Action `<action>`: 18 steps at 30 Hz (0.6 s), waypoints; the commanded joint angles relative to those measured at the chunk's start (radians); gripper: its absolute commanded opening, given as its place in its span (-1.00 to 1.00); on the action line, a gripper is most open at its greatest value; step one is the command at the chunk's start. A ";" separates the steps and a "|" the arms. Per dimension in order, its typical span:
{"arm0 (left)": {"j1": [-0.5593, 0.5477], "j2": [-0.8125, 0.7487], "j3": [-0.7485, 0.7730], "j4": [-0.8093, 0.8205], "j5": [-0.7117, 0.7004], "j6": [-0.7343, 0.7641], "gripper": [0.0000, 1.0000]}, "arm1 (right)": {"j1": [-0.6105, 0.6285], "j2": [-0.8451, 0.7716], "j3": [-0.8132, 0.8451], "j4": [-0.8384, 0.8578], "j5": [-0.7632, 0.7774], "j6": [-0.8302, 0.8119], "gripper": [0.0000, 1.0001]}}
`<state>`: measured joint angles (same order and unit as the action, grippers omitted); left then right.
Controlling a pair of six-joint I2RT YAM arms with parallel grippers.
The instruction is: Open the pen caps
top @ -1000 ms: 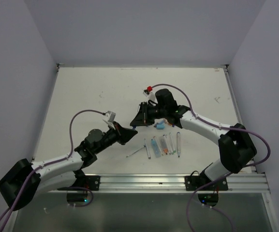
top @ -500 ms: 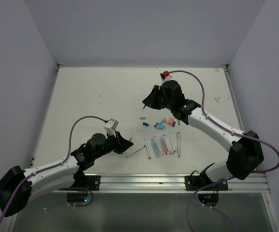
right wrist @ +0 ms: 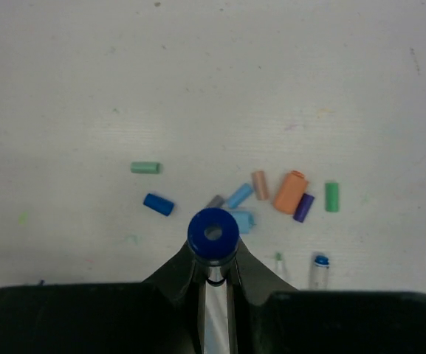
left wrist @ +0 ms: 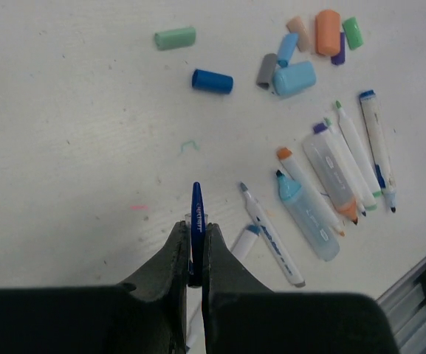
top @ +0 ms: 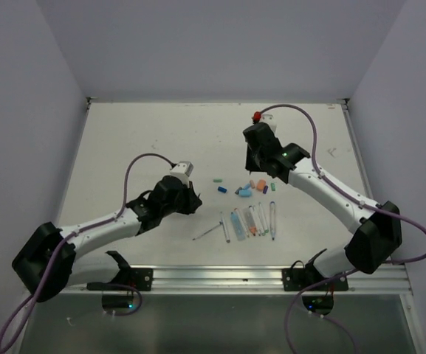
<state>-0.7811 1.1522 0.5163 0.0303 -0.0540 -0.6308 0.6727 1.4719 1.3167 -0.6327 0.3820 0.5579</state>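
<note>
My left gripper [left wrist: 196,221] is shut on a slim dark blue cap piece [left wrist: 196,200] with a clear collar, held above the table left of the pens [top: 190,200]. My right gripper [right wrist: 213,249] is shut on a white pen barrel whose round dark blue end [right wrist: 213,233] faces the camera; it hovers over the loose pen caps [top: 257,161]. On the table lie a green cap [left wrist: 175,37], a dark blue cap [left wrist: 213,81], a light blue cap [left wrist: 294,77] and an orange cap [left wrist: 328,32]. The same green [right wrist: 145,168], dark blue [right wrist: 158,204] and orange [right wrist: 290,192] caps show below the right gripper.
Several uncapped pens [top: 249,221] lie side by side near the front edge [left wrist: 331,177]. One thin pen [top: 207,232] lies apart to their left. A metal rail [top: 272,276] runs along the table's near edge. Grey walls stand close on both sides.
The two grippers were close together at the centre and have drawn apart. The right one swung back and right with the pen; the left dipped toward the near edge, then moved back again.
</note>
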 commanded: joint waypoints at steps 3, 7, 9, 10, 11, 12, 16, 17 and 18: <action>0.103 0.193 0.149 0.026 0.103 0.072 -1.00 | -0.137 -0.126 -0.143 -0.166 -0.068 -0.087 -1.00; 0.128 0.268 0.186 0.052 0.065 0.065 -1.00 | -0.225 -0.160 -0.275 -0.193 -0.109 -0.131 -1.00; 0.128 0.294 0.186 0.100 0.065 0.063 -0.96 | -0.243 -0.182 -0.318 -0.176 -0.135 -0.125 -1.00; 0.128 0.306 0.198 0.109 0.065 0.060 -0.91 | -0.249 -0.185 -0.353 -0.168 -0.146 -0.119 -1.00; 0.128 0.337 0.208 0.111 0.066 0.060 -0.89 | -0.252 -0.179 -0.369 -0.157 -0.158 -0.115 -1.00; 0.128 0.354 0.220 0.111 0.074 0.065 -0.89 | -0.257 -0.173 -0.381 -0.153 -0.172 -0.112 -1.00; 0.129 0.412 0.251 0.125 0.094 0.068 -0.87 | -0.259 -0.116 -0.437 -0.133 -0.230 -0.081 -1.00; 0.128 0.429 0.258 0.128 0.095 0.069 -0.85 | -0.259 -0.107 -0.450 -0.113 -0.239 -0.075 -1.00; 0.129 0.437 0.261 0.128 0.091 0.071 -0.80 | -0.259 -0.091 -0.461 -0.101 -0.247 -0.070 -1.00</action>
<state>-0.6567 1.5661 0.7307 0.0990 0.0265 -0.5823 0.4183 1.3533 0.8852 -0.7761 0.1963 0.4717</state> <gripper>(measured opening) 0.088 0.132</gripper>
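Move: My left hand holds the slim dark-blue cap; the bare patch for it lies about 8 cm ahead, 3 cm right and 7 cm below. The loose blue cap is 8 cm ahead, 9 cm right, the mint cap 11 cm ahead, 7 cm right. My right hand holds the pen; its free spot is some 13 cm back, 12 cm right, 18 cm below. The blue-ended marker lies 13 cm back, 9 cm right, the green cap 2 cm back, 9 cm right. I swing the pen in my right hand down, to the right and back, about 20 cm in all, towards the free spot beside the blue-ended marker; the sideways part stops early, and the wrist tips some 25 degrees steeper. Meanwhile I carry the cap in my left hand forward and down towards the bare patch left of the loose blue cap, keeping both things gripped. ##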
